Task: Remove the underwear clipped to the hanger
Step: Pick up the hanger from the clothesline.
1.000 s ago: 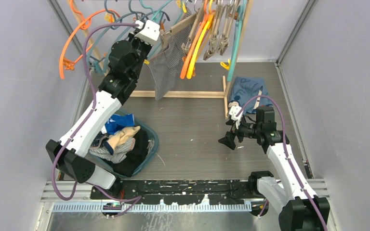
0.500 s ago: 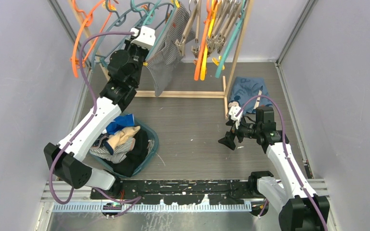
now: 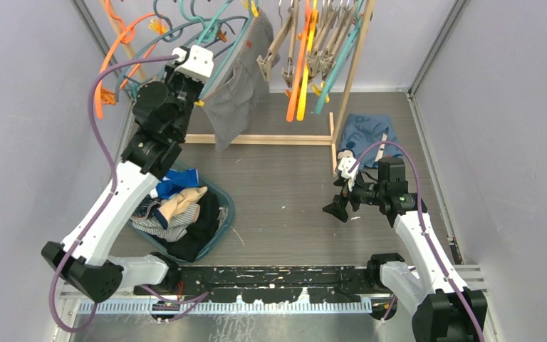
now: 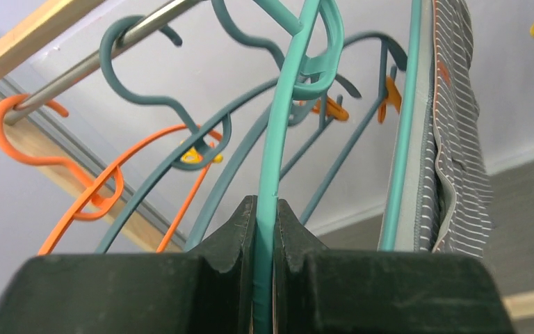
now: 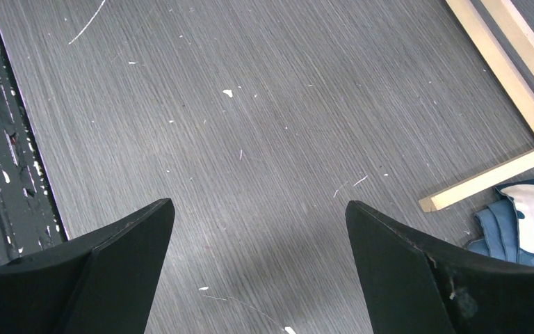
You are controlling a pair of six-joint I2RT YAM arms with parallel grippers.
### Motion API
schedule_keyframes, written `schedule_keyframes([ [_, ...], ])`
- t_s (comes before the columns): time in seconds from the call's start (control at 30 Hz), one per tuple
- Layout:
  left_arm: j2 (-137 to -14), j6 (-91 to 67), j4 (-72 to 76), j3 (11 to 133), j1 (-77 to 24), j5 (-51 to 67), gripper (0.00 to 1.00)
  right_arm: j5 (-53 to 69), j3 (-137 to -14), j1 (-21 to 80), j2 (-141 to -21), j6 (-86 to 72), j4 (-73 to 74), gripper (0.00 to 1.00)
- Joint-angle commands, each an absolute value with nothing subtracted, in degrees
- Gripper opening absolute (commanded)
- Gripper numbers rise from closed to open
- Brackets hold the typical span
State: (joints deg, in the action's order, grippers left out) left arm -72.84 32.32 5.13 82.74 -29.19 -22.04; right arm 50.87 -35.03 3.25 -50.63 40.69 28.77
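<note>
A navy white-pinstriped underwear (image 3: 238,100) hangs from a teal hanger (image 3: 222,44) on the rack at the back. My left gripper (image 3: 214,70) is raised beside it and shut on that hanger's thin teal bar (image 4: 278,125), which runs up between the closed jaws (image 4: 265,212). The striped underwear (image 4: 459,160) shows at the right edge of the left wrist view. My right gripper (image 3: 336,208) hovers low over the table at the right, open, with only bare tabletop between its fingers (image 5: 259,209).
A blue basket (image 3: 226,203) at the left holds several garments. A blue cartoon-face garment (image 3: 367,132) lies by the rack's wooden base (image 3: 278,140). Orange hangers (image 3: 114,57) and wooden, yellow and teal ones (image 3: 306,50) crowd the rail.
My left arm has swung left along the rail with the teal hanger in its jaws, and the striped underwear has come with it. The right arm has not moved.
</note>
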Motion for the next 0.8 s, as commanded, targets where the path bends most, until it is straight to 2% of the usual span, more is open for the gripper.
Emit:
schedule_keyframes([
  [0.0, -66.6, 29.9, -7.9, 86.3, -29.3, -18.2, 0.00, 52.5, -35.9, 3.1, -49.9, 40.8, 27.6, 1.00],
  [0.17, -62.4, 28.6, -22.9, 87.5, -29.3, -11.4, 0.00, 53.0, -37.0, 3.1, -49.4, 40.1, 28.0, 1.00],
  [0.5, -54.6, 31.9, -42.2, 87.8, -29.3, -7.9, 0.00, 57.1, -40.6, 3.1, -50.5, 40.7, 31.6, 1.00],
  [0.77, -51.8, 34.0, -53.8, 89.8, -29.3, 3.6, 0.00, 59.1, -47.6, 3.1, -49.5, 31.1, 32.0, 1.00],
])
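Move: The left gripper still grips the teal hanger with the striped underwear; the laundry basket it is brought towards lies about 19 cm back, 7 cm left and some 47 cm below. The grey-blue hangers hang roughly 12 cm ahead and 5 cm left, the orange hanger some 5 cm ahead and 20 cm left, both near gripper height. From the right gripper, the basket is about 42 cm left, 3 cm back and 12 cm below. Bring the left gripper back some 15 cm and down about 8 cm, away from the clothesline and towards the basket, keeping the fingers shut on the teal hanger. Meanwhile tip the fingers down some 25 degrees, raise the hand's left side and swing it clockwise. Late on, lift the wide-open, empty right gripper about 4 cm. ##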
